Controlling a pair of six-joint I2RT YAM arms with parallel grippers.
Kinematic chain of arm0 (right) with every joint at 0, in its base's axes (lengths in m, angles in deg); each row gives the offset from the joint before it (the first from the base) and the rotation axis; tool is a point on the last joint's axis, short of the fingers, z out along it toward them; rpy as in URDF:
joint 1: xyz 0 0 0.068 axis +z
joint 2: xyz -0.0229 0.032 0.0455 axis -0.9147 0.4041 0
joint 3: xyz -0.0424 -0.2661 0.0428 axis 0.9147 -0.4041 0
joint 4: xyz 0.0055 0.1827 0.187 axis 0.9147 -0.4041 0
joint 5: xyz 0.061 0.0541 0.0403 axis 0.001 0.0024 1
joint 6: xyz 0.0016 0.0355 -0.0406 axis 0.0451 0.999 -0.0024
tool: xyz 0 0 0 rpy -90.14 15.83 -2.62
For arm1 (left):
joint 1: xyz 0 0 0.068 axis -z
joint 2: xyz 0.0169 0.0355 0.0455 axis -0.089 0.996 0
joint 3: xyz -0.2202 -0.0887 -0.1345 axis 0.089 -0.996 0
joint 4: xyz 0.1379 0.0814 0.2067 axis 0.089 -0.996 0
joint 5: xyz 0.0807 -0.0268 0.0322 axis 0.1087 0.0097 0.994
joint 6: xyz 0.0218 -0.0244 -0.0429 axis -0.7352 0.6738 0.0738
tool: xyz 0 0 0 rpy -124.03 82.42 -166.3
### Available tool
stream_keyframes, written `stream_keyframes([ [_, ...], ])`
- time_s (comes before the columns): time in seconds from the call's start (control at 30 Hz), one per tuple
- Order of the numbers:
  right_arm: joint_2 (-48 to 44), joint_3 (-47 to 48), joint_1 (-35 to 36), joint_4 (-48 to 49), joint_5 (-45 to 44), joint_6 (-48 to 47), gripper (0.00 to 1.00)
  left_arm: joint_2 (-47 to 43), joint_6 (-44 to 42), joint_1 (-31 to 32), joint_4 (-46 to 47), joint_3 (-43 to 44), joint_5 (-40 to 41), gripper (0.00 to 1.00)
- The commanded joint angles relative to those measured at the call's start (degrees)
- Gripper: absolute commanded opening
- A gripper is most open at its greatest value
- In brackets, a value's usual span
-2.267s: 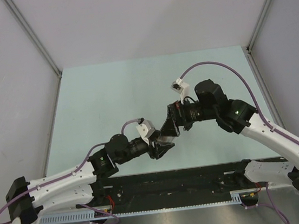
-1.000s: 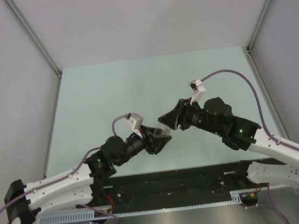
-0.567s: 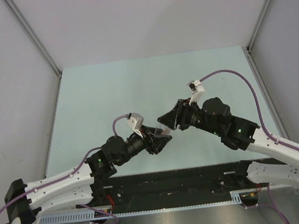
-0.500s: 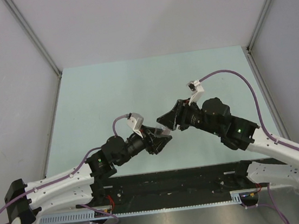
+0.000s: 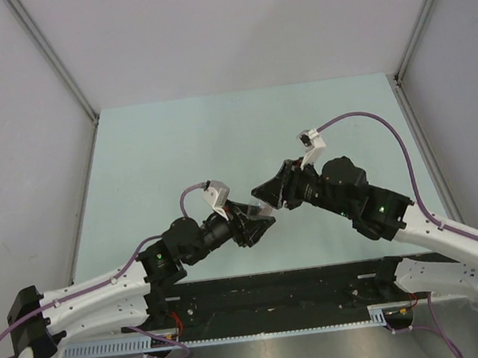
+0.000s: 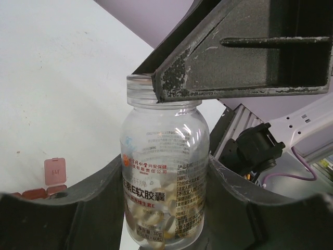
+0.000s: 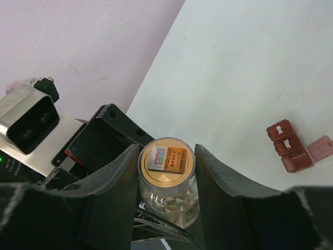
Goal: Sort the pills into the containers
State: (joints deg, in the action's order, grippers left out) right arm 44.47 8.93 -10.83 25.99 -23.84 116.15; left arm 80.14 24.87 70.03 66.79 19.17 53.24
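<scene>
My left gripper (image 6: pixel 165 165) is shut on a small clear bottle (image 6: pixel 164 151) and holds it tilted above the table. Pale tan pills (image 6: pixel 156 200) lie in its lower half. My right gripper (image 7: pixel 166 151) comes at the bottle from the right. Its two fingers press the sides of the gold-topped cap (image 7: pixel 166 159), which bears a sticker. In the top view the two grippers, left (image 5: pixel 256 222) and right (image 5: pixel 265 200), meet mid-table. The containers, a dark red pill box (image 7: pixel 286 146), lie on the table with one pinkish lid (image 7: pixel 319 147) flipped open; in the left wrist view the box (image 6: pixel 36 193) lies low at the left.
The pale green table (image 5: pixel 175 152) runs between grey side walls with metal rails (image 5: pixel 54 58). A purple cable (image 5: pixel 371 119) loops over my right arm. The black base rail (image 5: pixel 279 292) runs along the near edge.
The right gripper's jaws have narrowed onto the bottle's cap. Both arms have stayed almost still over the last second; earlier the right wrist turned and the bottle rose slightly.
</scene>
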Motion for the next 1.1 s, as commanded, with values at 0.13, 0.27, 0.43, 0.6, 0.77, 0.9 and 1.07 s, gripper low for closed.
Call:
stream_keyframes([
  [0.13, -2.21, 0.05, 1.09, 2.51, 4.5, -5.18, 0.15, -1.17, 0.62, 0.29, 4.57, 0.59, -3.59, 0.0],
  [0.27, -3.0, 0.13, 1.09, 4.88, 9.87, -8.69, 0.13, -1.97, 0.17, 0.29, 7.47, -0.82, -8.52, 0.0],
  [0.43, -2.83, 0.13, 1.09, 7.0, 19.45, -12.05, 0.09, -3.19, 0.26, 0.29, 11.25, -2.57, -14.4, 0.0],
  [0.6, -2.56, 0.13, 1.09, 7.79, 26.75, -14.51, 0.06, -5.22, 0.44, 0.29, 14.94, -4.51, -19.25, 0.0],
  [0.77, -4.05, 0.13, 1.09, 7.79, 27.11, -15.65, 0.06, -7.5, 0.79, 0.38, 16.26, -5.83, -19.95, 0.0],
  [0.9, -5.46, 0.13, 1.01, 6.47, 25.88, -16.44, 0.06, -8.91, 1.05, 0.29, 16.44, -6.71, -19.69, 0.0],
  [1.07, -6.25, 0.13, 1.01, 5.94, 27.46, -17.15, 0.06, -9.44, 1.4, 0.29, 17.23, -6.62, -21.71, 0.0],
])
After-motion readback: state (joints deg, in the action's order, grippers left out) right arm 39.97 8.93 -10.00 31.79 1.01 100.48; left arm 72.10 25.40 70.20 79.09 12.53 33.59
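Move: The pill bottle is upright between the hands. The left fingers are around its body, with the cap about 6 cm above that hand; the right fingers are already on the cap, with the body some 5 cm below them. The red pill box lies on the table roughly 11 cm ahead of the left hand, 1 cm to its left and 22 cm down, and the pink lid about 13 cm ahead, 3 cm to its right, at the same depth. The bottle, body kept in the left fingers and cap in the right, is brought back about 7 cm and up some 4 cm, away from the pill box. As they travel, the left hand turns roughly 20 degrees clockwise and the right about 27 counter-clockwise, twisting the cap against the body; both tip their fingers upward, and neither grip opens. ##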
